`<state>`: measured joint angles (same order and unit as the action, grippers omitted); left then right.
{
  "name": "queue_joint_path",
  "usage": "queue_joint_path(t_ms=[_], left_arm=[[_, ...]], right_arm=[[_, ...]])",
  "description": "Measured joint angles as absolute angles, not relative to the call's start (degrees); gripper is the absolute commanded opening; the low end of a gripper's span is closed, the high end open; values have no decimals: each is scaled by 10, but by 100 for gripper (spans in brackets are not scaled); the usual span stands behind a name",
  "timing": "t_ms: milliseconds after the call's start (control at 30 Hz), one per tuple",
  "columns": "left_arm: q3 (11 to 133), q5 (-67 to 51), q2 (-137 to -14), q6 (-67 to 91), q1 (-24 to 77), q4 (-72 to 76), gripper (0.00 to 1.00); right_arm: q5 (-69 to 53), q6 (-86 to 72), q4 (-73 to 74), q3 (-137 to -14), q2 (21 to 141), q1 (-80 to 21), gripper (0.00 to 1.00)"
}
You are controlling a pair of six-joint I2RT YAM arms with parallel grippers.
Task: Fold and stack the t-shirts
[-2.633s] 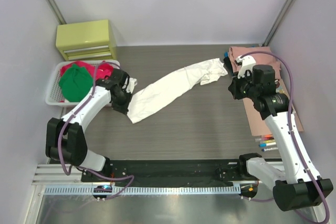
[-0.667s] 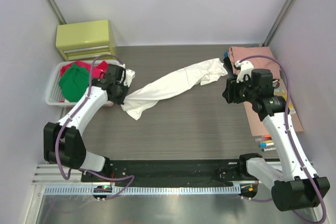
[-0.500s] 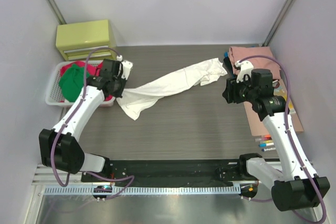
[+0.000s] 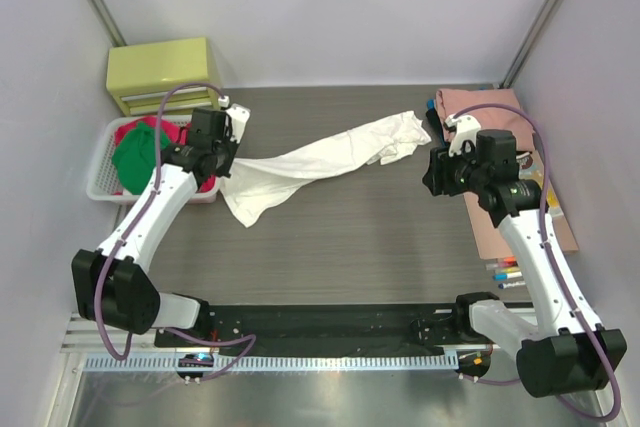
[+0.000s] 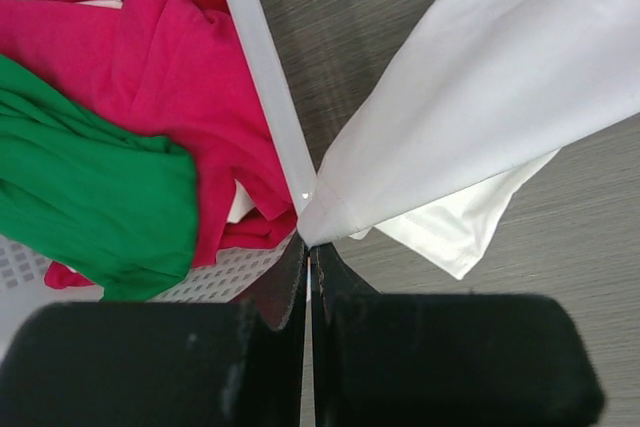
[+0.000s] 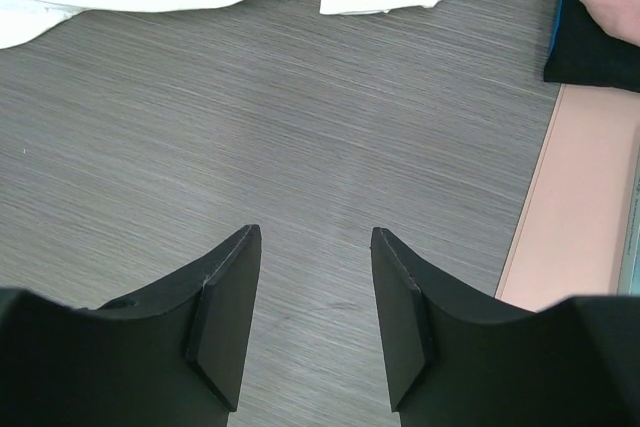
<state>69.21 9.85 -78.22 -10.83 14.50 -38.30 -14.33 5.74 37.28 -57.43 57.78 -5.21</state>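
A white t-shirt (image 4: 320, 159) lies stretched in a long band across the table, from beside the basket to the far right. My left gripper (image 4: 222, 162) is shut on its left corner, and the pinched cloth (image 5: 330, 212) shows at the fingertips in the left wrist view, just over the basket rim (image 5: 265, 87). Green (image 4: 138, 155) and magenta (image 4: 195, 132) t-shirts fill the white basket (image 4: 100, 187). A salmon-pink t-shirt (image 4: 490, 112) lies on a black one (image 4: 440, 132) at the far right. My right gripper (image 4: 432, 175) hangs open over bare table, with nothing between its fingers (image 6: 225, 307).
A yellow-green drawer box (image 4: 165, 75) stands behind the basket at the back left. A pinkish mat (image 4: 500, 237) runs along the right edge, with coloured markers (image 4: 508, 269) at its near end.
My left gripper has moved away from the near edge toward the back, dragging the white shirt's left end along the basket. The right arm has hardly moved.
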Motion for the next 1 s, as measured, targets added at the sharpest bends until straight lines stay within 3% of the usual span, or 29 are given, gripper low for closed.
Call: queue_joint_path(t_ms=[333,733,1000], left_arm=[[693,107,-788,-108,145,-377,0],[804,94,-698,-94,145,-416,0],[804,94,-671,-95,145,-438,0]], right_arm=[[-157,60,356,-573,661,-52,54],[-161,62,335,-553,668,-51,54],[-166,62,324,-553,681,-51,54]])
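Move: The white t-shirt pinched in the left hand runs off to its right: the middle of the shirt is about 20 cm to the right, some 4 cm ahead and roughly 15 cm lower, on the table. The laundry basket's middle is about 15 cm to the hand's left and 4 cm ahead, the green drawer box about 15 cm left and 20 cm ahead. From the right hand the shirt's middle lies some 23 cm left, 8 cm ahead and 18 cm below. Upward goes the left hand after barely stirring at first, climbing about 13 cm beside the basket with a slight draw back, its shut fingers keeping their pinch on the shirt and tilting some 15 degrees out of their downward slant. Meanwhile the half-open, empty right hand sinks about 5 cm and eases 2 cm forward over bare table, touching nothing. ##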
